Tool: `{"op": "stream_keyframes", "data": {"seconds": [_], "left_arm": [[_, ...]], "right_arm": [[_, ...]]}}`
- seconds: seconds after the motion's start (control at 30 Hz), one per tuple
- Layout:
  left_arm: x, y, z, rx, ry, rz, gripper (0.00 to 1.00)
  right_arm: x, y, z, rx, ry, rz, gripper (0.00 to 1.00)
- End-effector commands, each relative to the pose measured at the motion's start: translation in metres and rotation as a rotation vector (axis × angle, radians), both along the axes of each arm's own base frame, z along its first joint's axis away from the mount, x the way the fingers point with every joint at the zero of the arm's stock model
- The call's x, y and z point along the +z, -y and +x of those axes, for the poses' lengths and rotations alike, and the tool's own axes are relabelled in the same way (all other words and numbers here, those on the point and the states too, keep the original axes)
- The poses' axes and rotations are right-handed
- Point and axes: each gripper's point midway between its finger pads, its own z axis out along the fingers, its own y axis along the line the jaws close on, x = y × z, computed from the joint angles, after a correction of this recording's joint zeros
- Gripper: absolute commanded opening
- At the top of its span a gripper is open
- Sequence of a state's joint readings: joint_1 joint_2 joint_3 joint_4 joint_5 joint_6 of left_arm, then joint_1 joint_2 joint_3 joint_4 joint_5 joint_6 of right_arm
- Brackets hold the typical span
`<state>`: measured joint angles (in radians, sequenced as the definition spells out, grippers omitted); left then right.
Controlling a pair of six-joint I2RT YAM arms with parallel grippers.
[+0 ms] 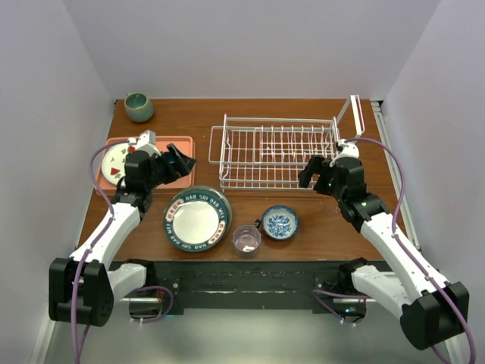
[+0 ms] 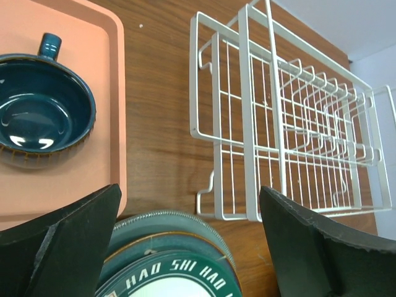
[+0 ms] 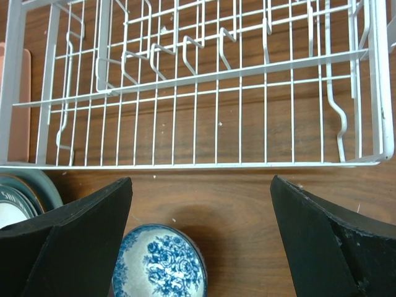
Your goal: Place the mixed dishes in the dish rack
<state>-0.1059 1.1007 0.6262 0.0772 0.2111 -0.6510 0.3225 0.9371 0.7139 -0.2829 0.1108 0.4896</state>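
Observation:
The white wire dish rack (image 1: 279,152) stands empty at the back middle of the table. In front of it lies a stack of plates (image 1: 197,218) topped by the white plate with a lettered teal rim (image 2: 170,278); a teal plate (image 2: 154,226) and a thin yellow edge show beneath it. To their right are a clear pinkish mug (image 1: 246,239) and a small blue-and-white bowl (image 1: 280,222). My left gripper (image 1: 179,161) hovers open over the tray's right edge, behind the stack. Above the rack's front right corner, my right gripper (image 1: 309,173) is open, and the bowl (image 3: 162,263) lies below its left finger.
A salmon-pink tray (image 1: 176,141) at the left holds a white plate with red marks (image 1: 114,163) and a dark teal handled cup (image 2: 43,117). A grey-green cup (image 1: 139,107) sits at the back left corner. White walls close in the table on three sides.

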Motion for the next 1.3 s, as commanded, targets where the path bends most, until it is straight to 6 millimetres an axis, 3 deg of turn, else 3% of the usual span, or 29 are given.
{"op": "stream_keyframes", "data": {"seconds": [0.0,0.23,0.37,0.43,0.6,0.77,0.9,1.03,1.27], "left_arm": [[0.013,0.013,-0.02,-0.141,0.059,0.047,1.0],[0.024,0.037,-0.058,-0.299,0.072,0.05,1.0],[0.041,0.075,-0.094,-0.459,0.087,-0.02,0.99],[0.05,0.084,-0.105,-0.497,0.119,-0.035,0.99],[0.043,0.101,-0.116,-0.567,0.092,-0.032,0.94],[0.024,0.134,-0.133,-0.681,0.056,0.016,0.87],[0.0,0.165,-0.147,-0.779,0.0,0.073,0.82],[-0.002,0.189,-0.153,-0.829,0.006,0.124,0.8],[-0.012,0.199,-0.154,-0.84,-0.005,0.148,0.79]], "right_arm": [[0.009,-0.003,-0.003,0.016,-0.026,0.005,0.99],[0.008,-0.026,-0.028,0.152,-0.076,0.092,0.99],[0.016,-0.042,-0.039,0.229,-0.06,0.169,0.98],[0.017,-0.048,-0.044,0.262,-0.059,0.194,0.99],[0.004,-0.054,-0.05,0.302,-0.094,0.156,0.98],[-0.007,-0.061,-0.058,0.324,-0.137,0.113,0.98],[-0.022,-0.055,-0.064,0.281,-0.175,0.103,0.98],[-0.037,-0.046,-0.068,0.233,-0.211,0.077,0.96],[-0.05,-0.045,-0.073,0.231,-0.25,0.071,0.93]]}}
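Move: The mug is about 21 cm back and 21 cm right of the left gripper, 10 cm below it. From that mug, the blue bowl lies some 12 cm right and 6 cm farther out, and the plate stack 18 cm left and 8 cm farther out. From the right gripper, the blue bowl is roughly 10 cm back, 6 cm left and 13 cm below; the dish rack's middle is about 14 cm ahead and 7 cm left, 8 cm below. Bring the empty left gripper back and right, some 25 cm in all, lifting it over the plate stack and then sinking to the mug, turning it about 50 degrees clockwise and narrowing the fingers a little. Meanwhile draw the right gripper back about 7 cm and left towards the blue bowl, dipping it late and tipping its fingers down, still open. ##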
